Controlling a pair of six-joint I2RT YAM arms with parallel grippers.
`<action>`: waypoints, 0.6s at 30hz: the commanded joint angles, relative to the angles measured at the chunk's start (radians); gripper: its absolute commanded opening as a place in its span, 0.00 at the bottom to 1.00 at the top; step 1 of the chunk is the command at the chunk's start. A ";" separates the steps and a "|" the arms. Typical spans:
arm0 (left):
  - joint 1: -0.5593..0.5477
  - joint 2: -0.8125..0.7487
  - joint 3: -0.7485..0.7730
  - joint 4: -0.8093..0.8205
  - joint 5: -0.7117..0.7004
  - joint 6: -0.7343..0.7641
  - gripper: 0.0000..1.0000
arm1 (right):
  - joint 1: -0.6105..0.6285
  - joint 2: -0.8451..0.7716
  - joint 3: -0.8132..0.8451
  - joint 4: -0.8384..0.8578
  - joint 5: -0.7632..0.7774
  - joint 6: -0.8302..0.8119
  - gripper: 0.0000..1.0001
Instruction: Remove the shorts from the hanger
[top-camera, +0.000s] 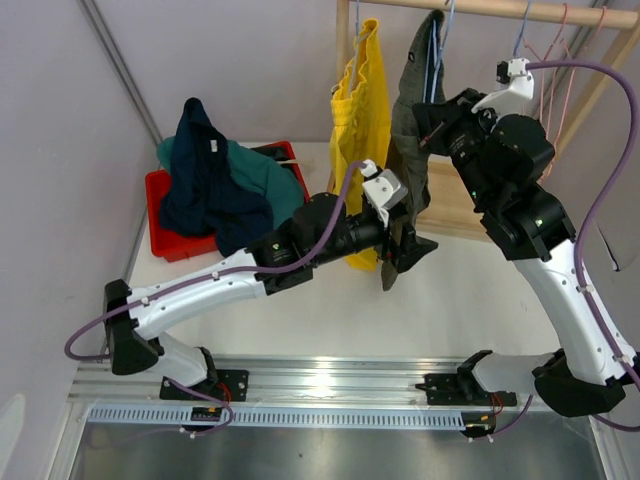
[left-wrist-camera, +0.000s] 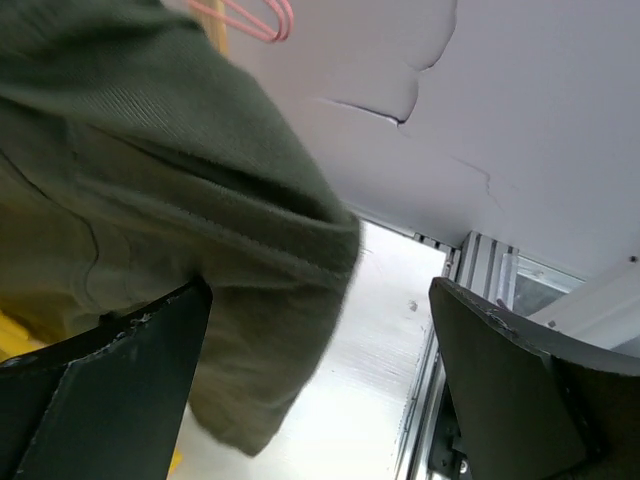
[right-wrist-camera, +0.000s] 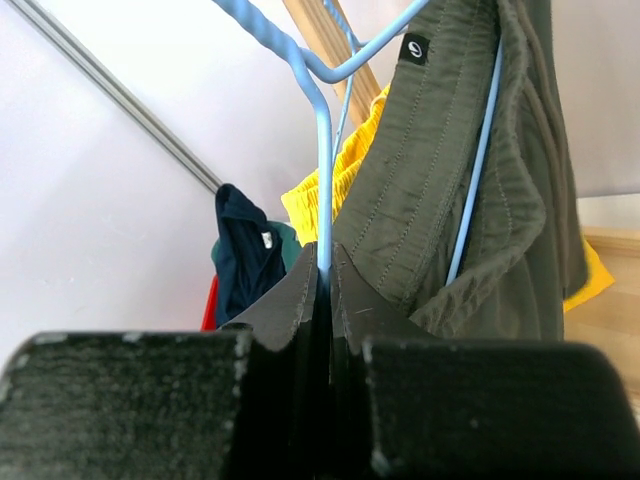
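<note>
Olive-grey shorts (top-camera: 410, 120) hang on a blue hanger (top-camera: 436, 50) from the wooden rail (top-camera: 480, 8), with yellow shorts (top-camera: 360, 100) hanging just to their left. My right gripper (top-camera: 430, 125) is shut on the blue hanger's wire (right-wrist-camera: 323, 150), beside the olive waistband (right-wrist-camera: 450, 150). Lower down, my left gripper (top-camera: 403, 255) stands open around the olive shorts' bottom hem. In the left wrist view that hem (left-wrist-camera: 260, 330) hangs between the wide-apart fingers (left-wrist-camera: 100, 390), nearer the left one. Navy shorts (top-camera: 205, 180) and teal shorts (top-camera: 265, 175) lie heaped in a red bin (top-camera: 160, 205).
Pink hangers (top-camera: 560, 50) hang bare at the right end of the rail. The rack's wooden frame (top-camera: 345, 40) stands on the table, at its back. A metal rail (top-camera: 330, 380) runs along the near edge by the arm bases. Purple walls close in left and right.
</note>
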 joint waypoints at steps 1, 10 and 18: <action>-0.027 0.027 0.060 0.064 -0.090 0.027 0.95 | 0.017 -0.066 0.005 0.139 0.038 0.021 0.00; -0.055 0.089 0.127 0.043 -0.308 0.067 0.00 | 0.021 -0.140 -0.037 0.099 0.033 0.081 0.00; -0.314 -0.101 -0.121 0.089 -0.454 0.093 0.00 | 0.017 -0.109 0.049 0.046 0.091 0.009 0.00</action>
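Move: The near edge of the olive shorts lies between and just past the open left fingers, about 2 cm ahead and 2 cm right, at their height. From the left hand, the yellow shorts hang some 14 cm ahead, 9 cm left and a little lower, and the blue hanger is roughly 16 cm ahead and 14 cm above. From the right hand, which already grips that hanger, the near edge is about 13 cm back and 14 cm below. Bring the left gripper about 2 cm forward and slightly right into the near edge of the olive shorts, turning it some 10 degrees counter-clockwise, and close it fully to pinch the cloth; then start drawing it back about 4 cm, dipping at the end. Meanwhile, keep the right fingers shut on the blue hanger and ease it some 4 cm back and right, rising slightly. ##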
